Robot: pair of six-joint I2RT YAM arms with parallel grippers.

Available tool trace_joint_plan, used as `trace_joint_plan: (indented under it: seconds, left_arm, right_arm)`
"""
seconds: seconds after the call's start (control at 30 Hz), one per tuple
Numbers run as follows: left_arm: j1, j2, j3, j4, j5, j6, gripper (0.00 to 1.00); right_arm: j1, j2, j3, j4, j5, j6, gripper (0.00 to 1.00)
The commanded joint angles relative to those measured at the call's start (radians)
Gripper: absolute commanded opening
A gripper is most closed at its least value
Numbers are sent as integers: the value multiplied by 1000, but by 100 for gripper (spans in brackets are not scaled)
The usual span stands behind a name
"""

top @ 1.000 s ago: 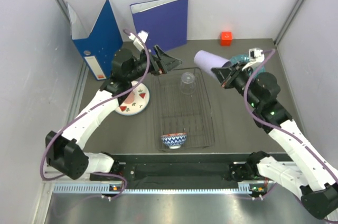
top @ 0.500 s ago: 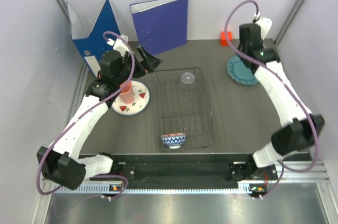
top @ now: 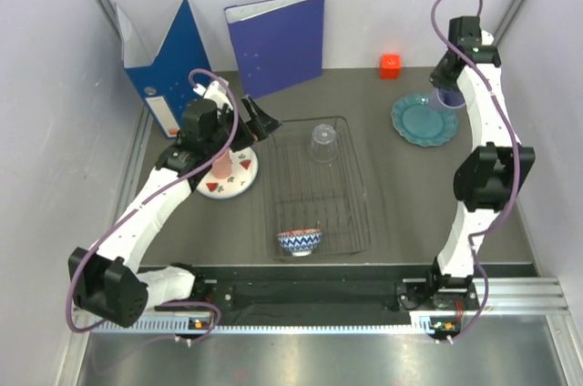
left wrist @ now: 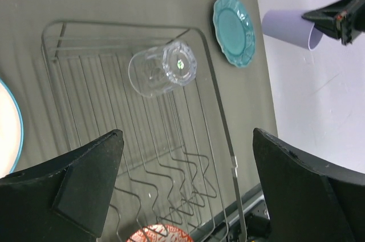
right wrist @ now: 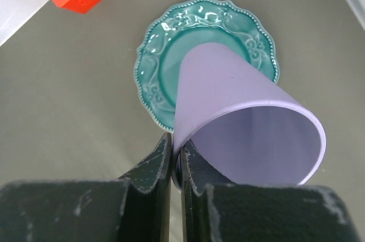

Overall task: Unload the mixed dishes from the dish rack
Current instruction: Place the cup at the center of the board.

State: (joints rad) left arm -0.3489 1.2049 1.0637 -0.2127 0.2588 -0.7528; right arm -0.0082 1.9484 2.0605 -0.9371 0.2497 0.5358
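Observation:
The dish rack lies mid-table, holding an upside-down clear glass tumbler at its far end and a blue-white patterned bowl at its near end. My left gripper hangs open and empty over the rack's far left corner. Just left of it a pink cup stands on the white plate. My right gripper is shut on the rim of the lavender cup, which hangs tilted above the teal plate at the far right.
Two blue binders stand against the back wall. A small red cube sits at the far right near the teal plate. White walls close in both sides.
My right arm has swung down and back from beside the rack to above the teal plate, carrying the lavender cup. The left arm drew back a little.

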Motion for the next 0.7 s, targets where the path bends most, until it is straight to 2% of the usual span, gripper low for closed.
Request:
trace_joint_plan:
  seconds: [0.0, 0.17, 0.67]
  left_arm:
    - [-5, -11, -30, 26, 23, -17, 99]
    - [-7, -8, -59, 36, 20, -26, 99]
    - [-28, 51, -84, 52, 30, -34, 99]
  right_arm:
    - [-22, 98, 156, -74, -87, 46, 0]
    - [-26, 198, 263, -129, -105, 47, 0]
    - [-26, 305, 253, -120, -59, 38, 0]
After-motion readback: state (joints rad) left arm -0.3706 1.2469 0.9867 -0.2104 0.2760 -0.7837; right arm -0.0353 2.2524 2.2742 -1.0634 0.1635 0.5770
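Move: My right hand still pinches the rim of the purple cup. The teal plate's centre lies about 4 cm ahead and 22 cm below, almost straight in line; the red block is some 19 cm ahead and 7 cm left, the glass 5 cm back and 30 cm left. From my empty left hand, the glass in the rack is roughly 11 cm ahead, 15 cm right and 20 cm below, the teal plate 20 cm ahead and 45 cm right. I bring the cup down towards the middle of the teal plate with my right hand, about 9 cm in all, easing some 3 cm forward at first and then sinking straight, fingers tipping 10 degrees or so further downward with the rim kept pinched. My left hand, wide open and touching nothing, sinks about 5 cm beside the rack and tips slightly down. ##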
